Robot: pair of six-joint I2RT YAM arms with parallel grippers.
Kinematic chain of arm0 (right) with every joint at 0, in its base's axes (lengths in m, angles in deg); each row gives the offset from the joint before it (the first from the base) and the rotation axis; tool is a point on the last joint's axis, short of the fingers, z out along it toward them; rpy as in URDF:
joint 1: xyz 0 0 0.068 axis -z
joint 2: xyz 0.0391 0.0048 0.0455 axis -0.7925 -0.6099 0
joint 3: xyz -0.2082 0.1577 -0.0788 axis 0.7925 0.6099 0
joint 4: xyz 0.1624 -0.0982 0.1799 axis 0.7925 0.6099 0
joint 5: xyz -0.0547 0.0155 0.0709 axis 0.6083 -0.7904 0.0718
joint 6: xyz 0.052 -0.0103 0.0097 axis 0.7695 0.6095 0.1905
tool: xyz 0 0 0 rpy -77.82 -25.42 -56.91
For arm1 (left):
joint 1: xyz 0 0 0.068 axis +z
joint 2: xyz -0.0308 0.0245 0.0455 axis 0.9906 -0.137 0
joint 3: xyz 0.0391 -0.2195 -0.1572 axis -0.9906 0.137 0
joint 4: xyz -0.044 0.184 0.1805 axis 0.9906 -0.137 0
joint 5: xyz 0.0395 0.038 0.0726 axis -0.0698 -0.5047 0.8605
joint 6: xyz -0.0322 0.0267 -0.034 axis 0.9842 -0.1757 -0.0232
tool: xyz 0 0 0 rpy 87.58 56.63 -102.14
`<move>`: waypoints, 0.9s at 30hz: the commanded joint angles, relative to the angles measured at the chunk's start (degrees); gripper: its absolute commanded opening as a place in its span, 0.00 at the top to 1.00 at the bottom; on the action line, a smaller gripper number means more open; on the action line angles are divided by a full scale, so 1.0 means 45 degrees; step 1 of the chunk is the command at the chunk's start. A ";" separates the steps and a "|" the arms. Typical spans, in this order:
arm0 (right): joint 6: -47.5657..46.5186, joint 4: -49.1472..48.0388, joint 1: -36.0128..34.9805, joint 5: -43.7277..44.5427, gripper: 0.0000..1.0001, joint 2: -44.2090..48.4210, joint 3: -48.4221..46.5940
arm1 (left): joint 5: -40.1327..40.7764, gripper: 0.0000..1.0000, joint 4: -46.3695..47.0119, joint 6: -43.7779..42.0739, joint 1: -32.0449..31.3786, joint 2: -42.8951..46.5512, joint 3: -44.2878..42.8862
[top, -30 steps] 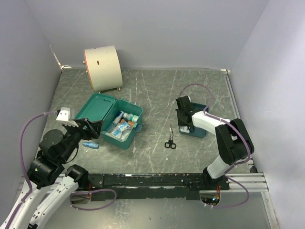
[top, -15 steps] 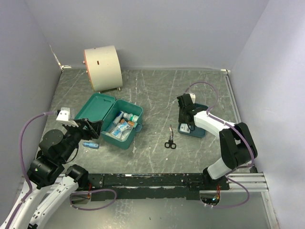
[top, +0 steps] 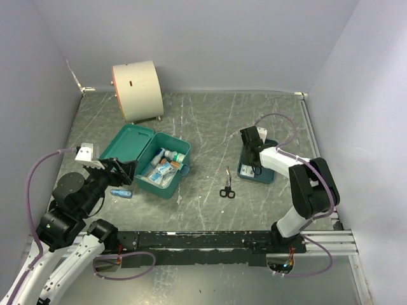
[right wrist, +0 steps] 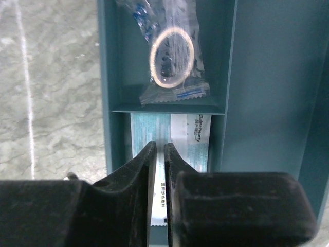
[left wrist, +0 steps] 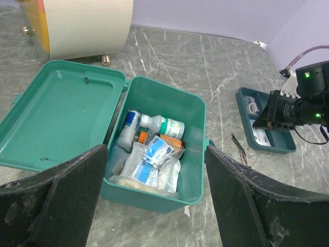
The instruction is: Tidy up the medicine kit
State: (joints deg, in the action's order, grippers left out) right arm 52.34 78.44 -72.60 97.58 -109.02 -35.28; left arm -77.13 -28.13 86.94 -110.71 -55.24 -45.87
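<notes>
The medicine kit [top: 159,189] is a teal-green box lying open left of centre, its lid [top: 129,143] flat on the table. Inside are bottles and plastic-wrapped packets. My left gripper [top: 121,170] hangs open just on the near-left side of it; in the left wrist view the kit [left wrist: 154,198] shows between the wide-apart fingers of that gripper [left wrist: 156,149], which hold nothing. My right gripper [top: 252,166] points down into a shallow blue-teal tray [top: 262,178]. Its jaws [right wrist: 160,146] are almost together, a thin slit between them, over a white-and-teal packet [right wrist: 191,138].
A clear packet with a ring-shaped roll [right wrist: 172,59] fills the tray compartment beyond. Black scissors [top: 227,188] lie between kit and tray. A small blue tube [top: 121,193] rests near the left gripper. A cream drum [top: 137,89] stands at the back left. Walls close three sides.
The right arm has shifted slightly to the right over the tray. Its jaws spread a little and came nearly together again. The left arm and kit have not moved.
</notes>
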 commanded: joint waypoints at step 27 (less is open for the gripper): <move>0.1815 0.3999 -0.3043 -0.0740 0.61 0.3174 -0.0575 | 0.0171 0.13 -0.0003 -0.0034 0.0081 0.0371 -0.0183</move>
State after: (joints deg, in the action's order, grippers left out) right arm 56.78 92.25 -82.26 93.73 -96.78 -39.50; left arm -77.10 -28.15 86.94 -110.71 -54.37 -45.87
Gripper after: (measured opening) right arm 0.372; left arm 0.875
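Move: The scissors lie about 7 cm to the right hand's left and 6 cm back from it, some 2 cm below, handles towards the base. The white packet in the tray's front-left compartment is almost under the fingertips, about 1 cm right and 2 cm back. The ring pouch sits some 7 cm ahead and 1 cm right, in the next compartment. From the left hand the scissors are roughly 34 cm right, 8 cm ahead and 28 cm below. Over the white packet in the tray, the right hand's nearly shut fingers first dip about 1.5 cm and stay low while they spread to roughly a third open. The hand then climbs out of the tray, ending nearly 7 cm above its start, and swings left and back towards the scissors, turning slightly counter-clockwise. ##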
